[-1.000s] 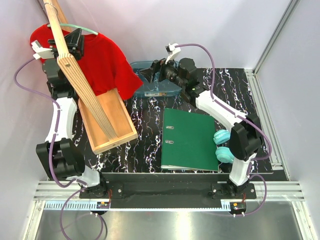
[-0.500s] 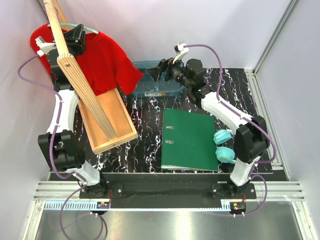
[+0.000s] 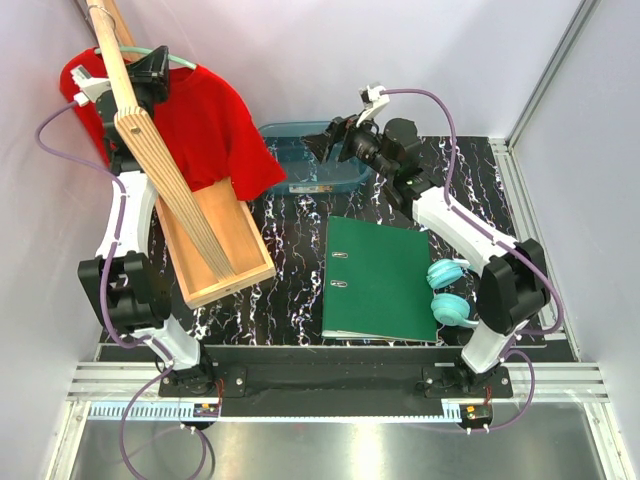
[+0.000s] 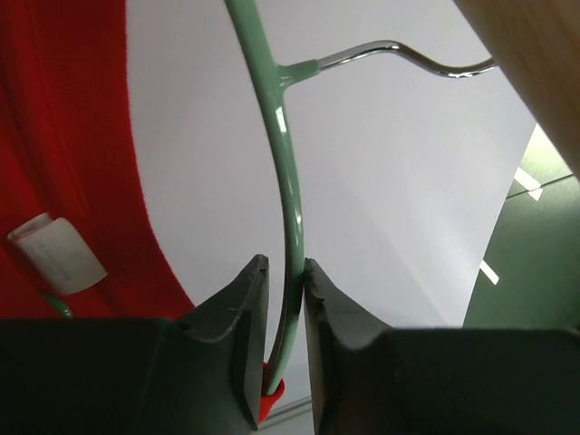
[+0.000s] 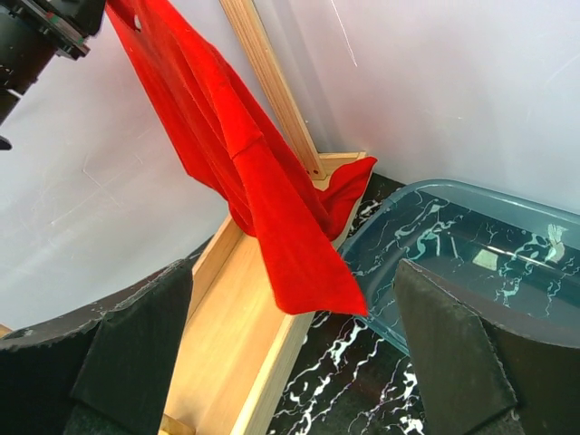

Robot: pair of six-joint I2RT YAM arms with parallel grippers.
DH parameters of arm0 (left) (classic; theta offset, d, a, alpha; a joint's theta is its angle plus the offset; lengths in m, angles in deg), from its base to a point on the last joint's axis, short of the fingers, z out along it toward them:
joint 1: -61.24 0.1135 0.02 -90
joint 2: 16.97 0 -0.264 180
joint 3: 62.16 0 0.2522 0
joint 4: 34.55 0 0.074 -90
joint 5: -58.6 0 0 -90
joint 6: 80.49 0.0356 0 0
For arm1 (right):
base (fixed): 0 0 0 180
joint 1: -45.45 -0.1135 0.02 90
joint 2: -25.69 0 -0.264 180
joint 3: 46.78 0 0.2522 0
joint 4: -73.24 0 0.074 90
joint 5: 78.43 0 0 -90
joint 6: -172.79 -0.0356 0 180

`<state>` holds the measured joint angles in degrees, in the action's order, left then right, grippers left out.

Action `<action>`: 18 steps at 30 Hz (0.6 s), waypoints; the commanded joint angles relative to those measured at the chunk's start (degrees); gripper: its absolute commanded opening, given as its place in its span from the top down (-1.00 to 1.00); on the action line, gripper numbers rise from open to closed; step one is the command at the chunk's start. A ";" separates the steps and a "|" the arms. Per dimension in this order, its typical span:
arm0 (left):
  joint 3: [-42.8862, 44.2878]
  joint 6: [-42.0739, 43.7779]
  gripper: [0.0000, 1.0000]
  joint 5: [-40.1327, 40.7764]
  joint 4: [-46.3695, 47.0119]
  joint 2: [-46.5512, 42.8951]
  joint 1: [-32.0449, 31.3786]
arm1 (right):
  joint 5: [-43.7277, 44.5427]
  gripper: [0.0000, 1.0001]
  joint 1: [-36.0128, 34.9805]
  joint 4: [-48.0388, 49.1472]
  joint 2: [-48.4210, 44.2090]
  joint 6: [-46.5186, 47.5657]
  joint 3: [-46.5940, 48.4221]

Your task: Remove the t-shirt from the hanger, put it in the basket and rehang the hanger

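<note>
The red t-shirt (image 3: 205, 125) hangs on the pale mint-green hanger (image 3: 180, 62), whose metal hook (image 4: 399, 53) rests over the tall slatted plywood stand (image 3: 140, 130). My left gripper (image 4: 285, 288) is shut on the hanger's arm (image 4: 288, 208), next to the shirt's neck and white label (image 4: 56, 254). It also shows in the top view (image 3: 150, 75). My right gripper (image 3: 322, 143) is open and empty, held in the air to the right of the shirt's hanging sleeve (image 5: 299, 263).
The stand rises from a wooden tray (image 3: 245, 262). A blue-green plastic bin (image 3: 325, 165) sits under my right gripper. A green binder (image 3: 380, 280) and teal headphones (image 3: 447, 292) lie at the front right.
My right gripper has lifted and drawn to the right, away from the shirt's sleeve. My left gripper has shifted slightly at the hanger's arm.
</note>
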<state>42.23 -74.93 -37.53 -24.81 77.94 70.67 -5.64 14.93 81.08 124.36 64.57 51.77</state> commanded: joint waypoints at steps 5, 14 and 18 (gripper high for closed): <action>3.85 4.02 1.00 0.77 6.20 0.54 -0.73 | -1.07 -1.00 0.82 2.39 -5.68 -0.06 -1.47; 4.90 10.79 1.00 -0.02 7.61 0.01 -2.93 | -1.86 -0.99 1.08 1.77 -6.48 0.20 -1.30; 6.57 14.21 1.00 -0.28 6.47 0.10 -3.01 | -2.03 -0.99 1.26 1.42 -6.48 0.38 -0.95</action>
<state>43.78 -67.30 -36.06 -23.08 78.86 68.99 -6.47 15.74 81.04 120.60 64.53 50.20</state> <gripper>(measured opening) 0.042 0.994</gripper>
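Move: The left hand is already around the hanger's right arm, its half-closed fingertips straddling the green bar right at the hand point. The hanger's hook joint is about 8 cm to the left and 3 above; the hanger's right end, inside the shoulder, is some 5 cm to the right and 2 below. The t-shirt's middle hangs around 15 cm below, 3 cm to the left and 1 back. From the right hand the gripped bar is roughly 9 cm ahead, 28 to the left and 13 higher. Almost in place, the left hand shuts its fingers on the green bar and pinches it, then drifts about 1 cm right and slightly up, rolling some 5 to 10 degrees so its left side rises. The right hand, wide open and touching nothing, backs off from the t-shirt: about 2 cm up, with a centimetre each back and right. ##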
